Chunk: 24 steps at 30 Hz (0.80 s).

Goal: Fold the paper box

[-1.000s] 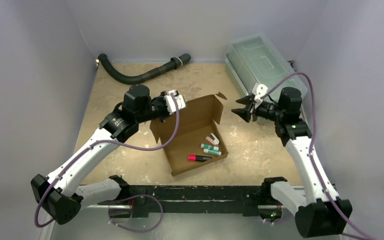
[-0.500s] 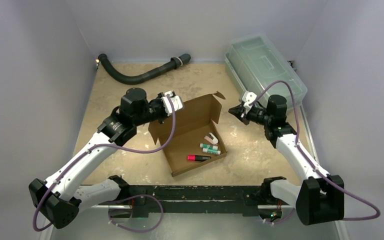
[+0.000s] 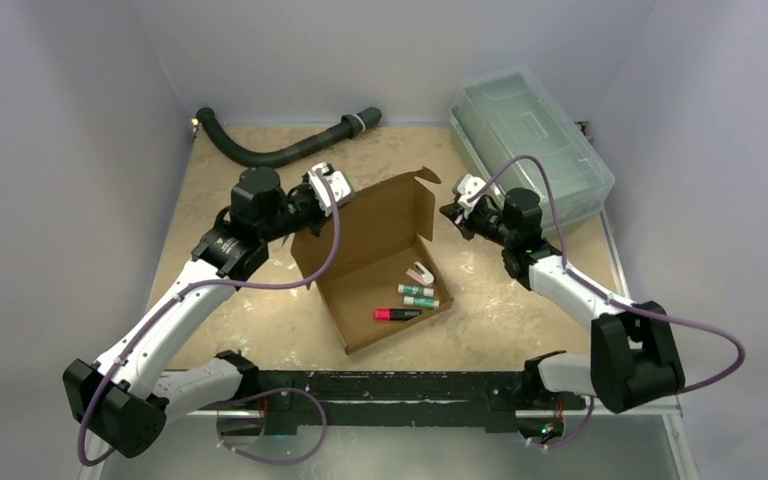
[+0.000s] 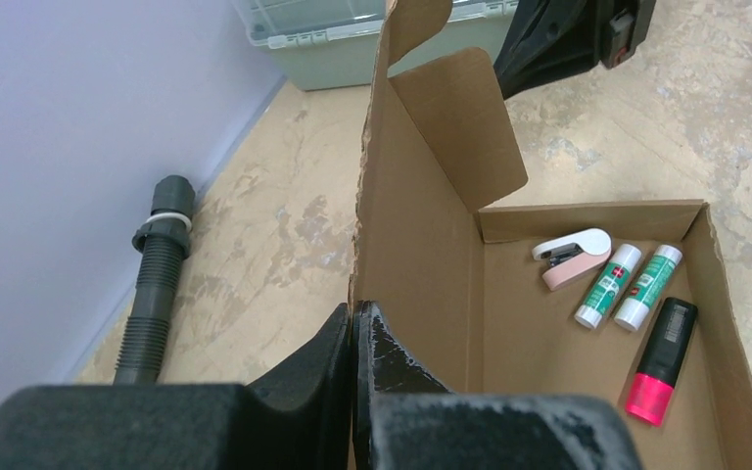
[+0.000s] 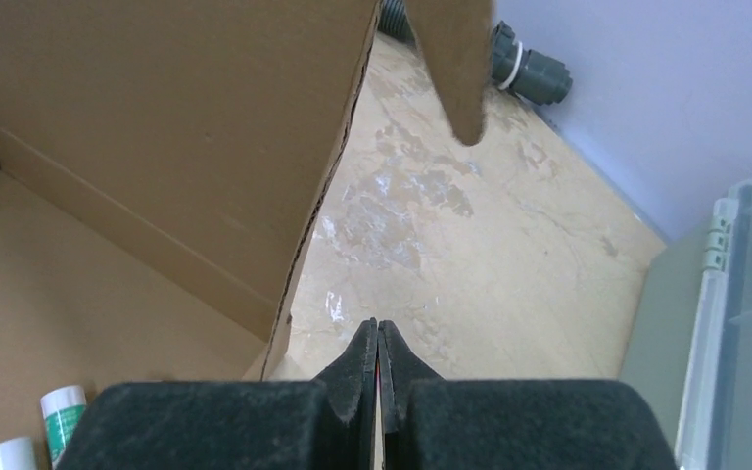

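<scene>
The paper box (image 3: 385,300) is brown cardboard with its tray near the table's middle and its lid (image 3: 370,225) raised. My left gripper (image 3: 312,212) is shut on the lid's free edge near its left end. In the left wrist view its jaws (image 4: 352,311) pinch that cardboard edge (image 4: 364,196). My right gripper (image 3: 448,212) is shut and holds nothing. It hovers just right of the lid's small side flap (image 3: 425,176). The right wrist view shows its fingertips (image 5: 378,328) closed over bare table, the lid (image 5: 157,127) to their left.
Inside the tray lie a pink-and-white stapler (image 4: 573,259), two glue sticks (image 4: 607,284) and a red-and-black marker (image 4: 661,372). A clear greenish lidded bin (image 3: 530,140) stands at the back right. A black corrugated hose (image 3: 280,150) lies along the back wall.
My right gripper has shut and moved left, close to the lid's side flap. The left gripper has drawn the lid's edge up and to the left, so the lid stands higher.
</scene>
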Available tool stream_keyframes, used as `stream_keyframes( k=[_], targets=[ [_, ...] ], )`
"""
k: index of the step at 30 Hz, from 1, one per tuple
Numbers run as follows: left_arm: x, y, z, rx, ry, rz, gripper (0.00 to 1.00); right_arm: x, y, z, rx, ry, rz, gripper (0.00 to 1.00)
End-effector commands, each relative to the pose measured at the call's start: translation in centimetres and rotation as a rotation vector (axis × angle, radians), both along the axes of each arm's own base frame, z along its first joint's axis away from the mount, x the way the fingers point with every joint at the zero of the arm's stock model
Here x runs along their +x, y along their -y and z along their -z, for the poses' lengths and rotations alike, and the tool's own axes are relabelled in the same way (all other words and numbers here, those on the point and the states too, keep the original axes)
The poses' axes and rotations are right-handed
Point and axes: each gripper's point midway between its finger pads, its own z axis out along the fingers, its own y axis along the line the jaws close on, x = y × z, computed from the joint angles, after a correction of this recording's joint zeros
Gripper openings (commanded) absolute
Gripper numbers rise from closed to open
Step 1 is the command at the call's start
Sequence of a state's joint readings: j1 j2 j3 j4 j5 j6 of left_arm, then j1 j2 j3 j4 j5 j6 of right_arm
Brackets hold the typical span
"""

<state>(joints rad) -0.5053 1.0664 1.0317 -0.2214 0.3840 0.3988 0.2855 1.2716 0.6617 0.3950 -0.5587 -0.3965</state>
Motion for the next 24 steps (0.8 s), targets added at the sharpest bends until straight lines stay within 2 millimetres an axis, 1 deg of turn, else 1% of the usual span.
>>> stream_keyframes(
  k=[1,5,8,10,12,14,16,21,24],
  targets=[
    [0.8,0.4,-2.5,-0.091,0.057,0.007,0.0,1.8,-1.4,-2.2,0.056,0.056,0.029,0.0],
    [1.4,0.0,-2.5,-0.103,0.054,-0.015,0.0,0.5,-3.9,-1.7,0.047,0.034,-0.061,0.0],
    [1.7,-0.2,-2.5,-0.112,0.052,-0.023,0.0,-0.4,-4.8,-1.7,0.052,0.027,-0.107,0.0],
    [1.7,0.0,-2.4,-0.123,0.048,-0.006,0.0,-0.3,-5.2,-1.2,0.041,0.016,-0.102,0.0],
    [1.6,0.3,-2.2,-0.125,0.045,0.016,0.0,0.2,-5.3,-0.8,0.031,0.002,-0.072,0.0],
    [1.4,0.6,-1.9,-0.124,0.043,0.036,0.0,1.3,-4.8,-0.4,0.028,-0.016,-0.008,0.0],
    [1.2,0.8,-1.6,-0.122,0.046,0.06,0.0,2.1,-4.8,-0.2,0.04,-0.042,0.023,0.0],
    [0.5,1.3,-1.3,-0.117,0.054,0.11,0.0,1.8,-4.5,0.9,-0.004,-0.055,0.016,0.0],
    [0.4,1.3,-1.1,-0.109,0.061,0.119,0.0,1.5,-4.2,1.6,-0.076,-0.024,-0.015,0.0]
  ],
)
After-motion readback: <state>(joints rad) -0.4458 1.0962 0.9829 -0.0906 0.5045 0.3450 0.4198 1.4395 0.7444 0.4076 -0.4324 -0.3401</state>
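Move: The side flap at the right end of the box's raised lid stands about 4 cm to the left of my closed right fingertips, roughly 1 cm ahead and some 3 cm lower. In the box, 16 to 17 cm below that hand, the stapler lies about 9 cm back and 4 cm left, the glue sticks about 13 cm back and 5 cm left. From my left hand, already pinching the lid's free edge, the flap is some 17 cm right, 6 cm ahead and 12 cm down. With the fingers shut, I swing my right hand about 4.5 cm left against the outer face of the lid's side flap, dipping about 3 cm and drifting back slightly before easing forward, to push the flap inward. My left hand keeps its pinch on the lid edge, shifting only about 1 cm forward and rolling slightly. ##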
